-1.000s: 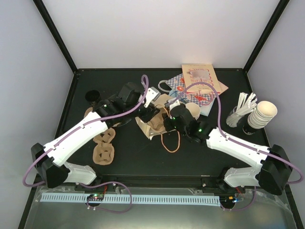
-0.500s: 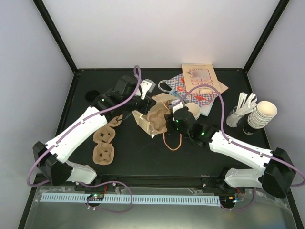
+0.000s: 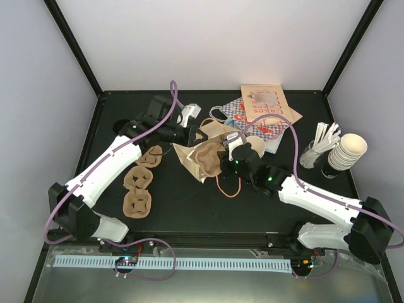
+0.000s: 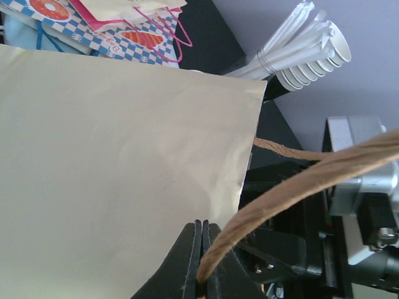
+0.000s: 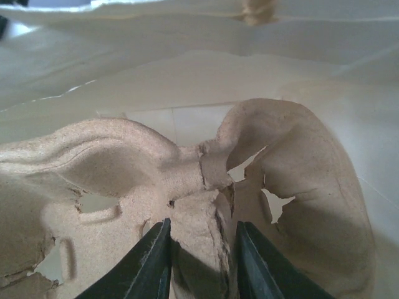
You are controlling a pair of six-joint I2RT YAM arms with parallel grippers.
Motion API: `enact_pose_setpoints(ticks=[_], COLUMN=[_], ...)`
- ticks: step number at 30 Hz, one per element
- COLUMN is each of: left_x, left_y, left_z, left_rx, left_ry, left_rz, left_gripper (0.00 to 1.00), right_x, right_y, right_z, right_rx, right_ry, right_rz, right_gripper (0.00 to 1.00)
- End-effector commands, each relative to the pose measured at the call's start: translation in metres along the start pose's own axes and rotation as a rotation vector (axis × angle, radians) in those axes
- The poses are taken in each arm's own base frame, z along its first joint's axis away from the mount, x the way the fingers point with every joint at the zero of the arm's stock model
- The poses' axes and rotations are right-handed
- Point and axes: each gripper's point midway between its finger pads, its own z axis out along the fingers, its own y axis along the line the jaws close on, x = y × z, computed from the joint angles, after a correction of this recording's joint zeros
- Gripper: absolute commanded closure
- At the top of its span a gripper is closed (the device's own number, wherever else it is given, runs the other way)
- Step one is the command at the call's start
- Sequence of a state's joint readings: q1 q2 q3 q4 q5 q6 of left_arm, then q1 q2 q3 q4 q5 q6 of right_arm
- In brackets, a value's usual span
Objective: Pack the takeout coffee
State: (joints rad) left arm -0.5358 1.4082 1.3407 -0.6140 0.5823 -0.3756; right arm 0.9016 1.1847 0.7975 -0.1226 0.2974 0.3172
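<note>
A tan paper bag (image 3: 189, 156) lies on its side mid-table, mouth towards the right arm. My left gripper (image 3: 193, 133) is shut on the bag's twisted brown handle (image 4: 299, 180), which is pinched between the jaw tips (image 4: 202, 252) beside the pale bag wall (image 4: 124, 156). My right gripper (image 3: 223, 159) reaches into the mouth, part open around a ridge of a brown moulded cup carrier (image 5: 187, 180), with the fingers (image 5: 153, 261) on either side of the ridge. Inside the bag, the carrier (image 3: 208, 158) fills the opening. The takeout coffee is out of view.
Two more carriers (image 3: 137, 189) lie in a row at the left. A lidless cream cup (image 3: 255, 146) sits behind the right wrist. Patterned bags (image 3: 255, 113) lie at the back. A cup stack (image 3: 348, 150) and wrapped straws (image 3: 322, 140) stand at the right. The bag's other handle (image 3: 228, 187) loops on the table.
The left gripper closed on the bag handle and stayed nearly in place. The right gripper stayed at the carrier in the bag mouth.
</note>
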Motion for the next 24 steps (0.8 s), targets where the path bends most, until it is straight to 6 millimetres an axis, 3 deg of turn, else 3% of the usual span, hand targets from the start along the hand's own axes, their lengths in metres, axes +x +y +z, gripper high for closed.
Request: enact_pose_setpoints(ticks=[1, 12, 18, 24], left_x=[-0.006, -0.011, -0.013, -0.010], left_y=[-0.013, -0.028, -0.036, -0.041], left_z=[-0.005, -0.013, -0.020, -0.023], left_rx=[0.068, 0.118, 0.136, 0.161], left_ry=[-0.020, -0.044, -0.058, -0.051], left_rz=[0.014, 0.019, 0.036, 0.029], left_gripper=[0.98, 0.98, 0.98, 0.98], right_x=[-0.005, -0.001, 0.018, 0.023], right_y=[0.004, 0.024, 0.025, 0.019], right_z=[0.005, 0.018, 0.028, 0.031], right_rx=[-0.014, -0.023, -0.016, 0.021], right_ry=[-0.017, -0.013, 0.036, 0.049], right_rz=[-0.026, -0.120, -0.135, -0.121], right_gripper=[0.69, 0.69, 0.69, 0.69])
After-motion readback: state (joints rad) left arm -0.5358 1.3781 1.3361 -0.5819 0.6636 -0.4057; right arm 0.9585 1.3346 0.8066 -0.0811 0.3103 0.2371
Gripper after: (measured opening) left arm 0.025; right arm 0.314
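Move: The open paper bag, with the drink carrier in the right grip already partly in its mouth, has its middle about 4 cm to the right hand's left, 1 cm ahead and 7 cm below. From that hand, the white cup stands some 12 cm right, 6 cm ahead and 14 cm below, and the pastry bags 20 cm ahead, 13 cm right and 18 cm below. The bag's middle is about 3 cm right, 4 cm back and 14 cm below the left hand. Lower the right gripper about 4 cm and shift it some 3 cm to the left, easing the pinched carrier deeper into the bag while the hand rolls slightly, its left side dipping. Keep the left fingers shut on the twisted bag handle; draw that hand a little back, then raise it about 2 cm to hold the bag up against the lowering carrier. ##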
